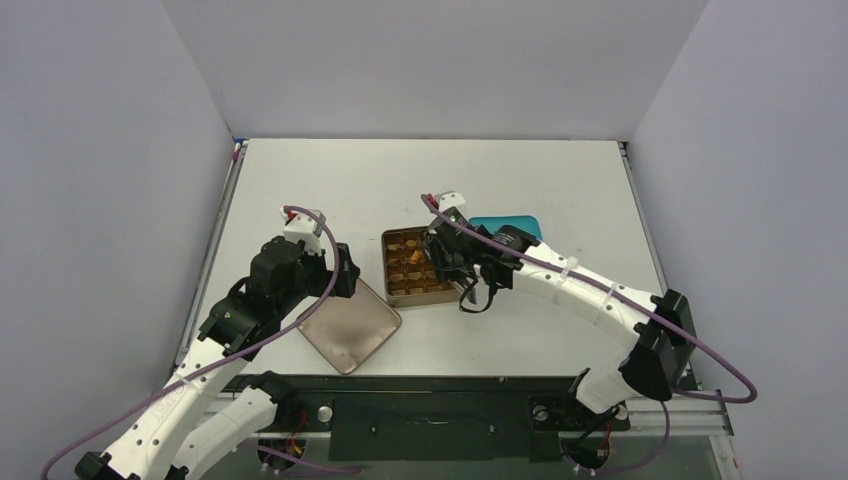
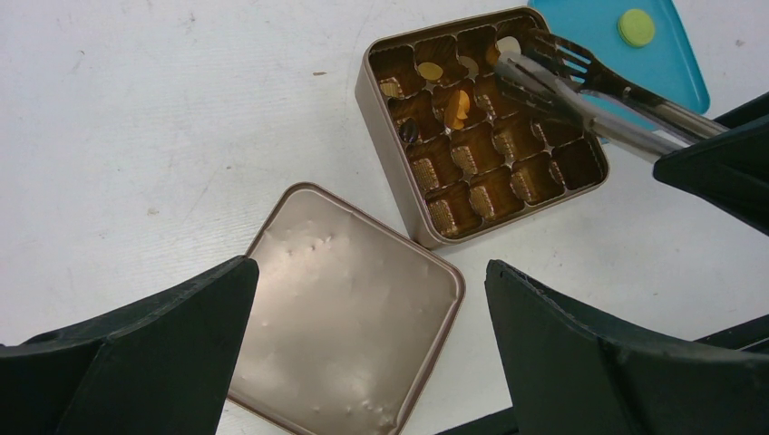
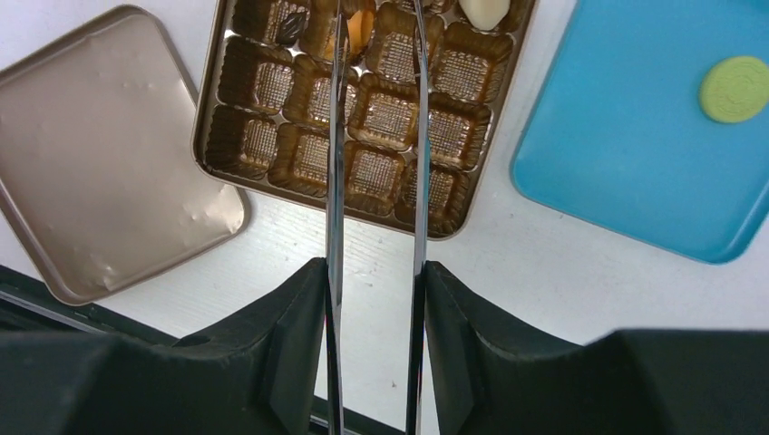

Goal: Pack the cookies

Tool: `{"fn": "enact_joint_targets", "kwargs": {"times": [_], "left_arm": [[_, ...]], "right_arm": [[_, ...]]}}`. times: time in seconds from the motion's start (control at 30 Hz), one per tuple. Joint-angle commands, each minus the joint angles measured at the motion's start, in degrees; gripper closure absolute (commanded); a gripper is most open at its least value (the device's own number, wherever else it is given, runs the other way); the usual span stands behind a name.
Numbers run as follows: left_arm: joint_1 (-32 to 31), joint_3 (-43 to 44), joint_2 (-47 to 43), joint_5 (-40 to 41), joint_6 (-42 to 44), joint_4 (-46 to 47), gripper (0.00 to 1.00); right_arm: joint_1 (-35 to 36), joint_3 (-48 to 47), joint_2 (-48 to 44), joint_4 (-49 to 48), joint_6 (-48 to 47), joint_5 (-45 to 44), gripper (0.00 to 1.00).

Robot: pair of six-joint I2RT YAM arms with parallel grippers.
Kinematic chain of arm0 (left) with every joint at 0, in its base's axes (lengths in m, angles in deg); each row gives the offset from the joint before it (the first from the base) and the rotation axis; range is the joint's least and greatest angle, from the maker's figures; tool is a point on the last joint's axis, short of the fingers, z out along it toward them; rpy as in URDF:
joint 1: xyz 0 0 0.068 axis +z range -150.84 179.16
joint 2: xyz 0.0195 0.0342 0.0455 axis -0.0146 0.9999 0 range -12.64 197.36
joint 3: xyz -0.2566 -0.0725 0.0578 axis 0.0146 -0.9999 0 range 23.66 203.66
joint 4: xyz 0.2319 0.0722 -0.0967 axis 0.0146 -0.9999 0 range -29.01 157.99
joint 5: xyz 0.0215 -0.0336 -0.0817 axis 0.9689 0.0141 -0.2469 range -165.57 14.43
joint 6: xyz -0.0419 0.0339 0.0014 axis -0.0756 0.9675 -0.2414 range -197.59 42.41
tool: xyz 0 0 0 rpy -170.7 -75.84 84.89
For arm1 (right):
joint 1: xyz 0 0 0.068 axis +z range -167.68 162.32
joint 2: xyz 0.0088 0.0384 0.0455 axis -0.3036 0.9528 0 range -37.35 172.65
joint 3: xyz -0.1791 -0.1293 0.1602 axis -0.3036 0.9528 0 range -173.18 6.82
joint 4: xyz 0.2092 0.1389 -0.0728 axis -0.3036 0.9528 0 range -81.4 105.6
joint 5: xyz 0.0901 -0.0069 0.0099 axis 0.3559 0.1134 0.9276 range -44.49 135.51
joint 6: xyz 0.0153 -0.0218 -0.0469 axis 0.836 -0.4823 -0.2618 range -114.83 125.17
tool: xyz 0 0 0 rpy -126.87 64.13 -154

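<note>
A gold tin (image 2: 390, 154) with a grid of compartments stands open mid-table. Cookies lie in its far cells: an orange one (image 2: 458, 104), a tan one (image 2: 430, 70), a dark one (image 2: 409, 132) and a pale one (image 3: 485, 11). A green cookie (image 3: 734, 89) rests on the blue tray (image 3: 635, 136) to the tin's right. My right gripper (image 3: 374, 272) is shut on long metal tweezers (image 3: 335, 181), whose two arms stand apart over the tin's far cells. My left gripper (image 2: 372, 272) hangs open above the tin's lid (image 2: 354, 308), holding nothing.
The lid (image 1: 348, 326) lies flat, inside up, near the table's front edge, left of the tin (image 1: 417, 268). The blue tray (image 1: 510, 228) sits just behind the right arm. Grey walls close in the table on three sides.
</note>
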Motion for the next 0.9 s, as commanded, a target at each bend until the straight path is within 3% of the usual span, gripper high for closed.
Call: {"fn": "enact_joint_targets", "kwargs": {"times": [0.0,0.47,0.87], "left_arm": [[0.29,0.65,-0.48,0.03,-0.13,1.31,0.03],[0.29,0.68,-0.43,0.01,-0.13,1.30,0.03],[0.29,0.69,-0.54,-0.05,-0.13,1.25,0.03]], "right_arm": [[-1.26,2.10,-6.95,-2.32,2.13,-4.77,0.62],[-14.14,14.99,-21.31,-2.71,5.08,-8.27,0.60],[-23.43,24.16,-23.62,-7.86,7.68,-5.44,0.58]]}}
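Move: The green cookie lies about 14 cm ahead of the right hand, 15 cm to its right and some 15 cm below, near the far edge of the blue tray, whose middle is about 10 cm ahead and 14 cm right. The cookie box centres about 6 cm ahead and 4 cm left, with the orange cookie about 9 cm ahead and 6 cm left. From the left hand the green cookie is about 16 cm ahead, 35 cm right and 20 cm down. Still pinching the tongs, the right hand swings about 16 cm to the right, carrying their tips away from the box towards the green cookie on the blue tray. It arcs up about 3 cm at first, then sinks a little below its starting height, while the wrist turns some 30 degrees clockwise; the grip's opening hardly changes. ##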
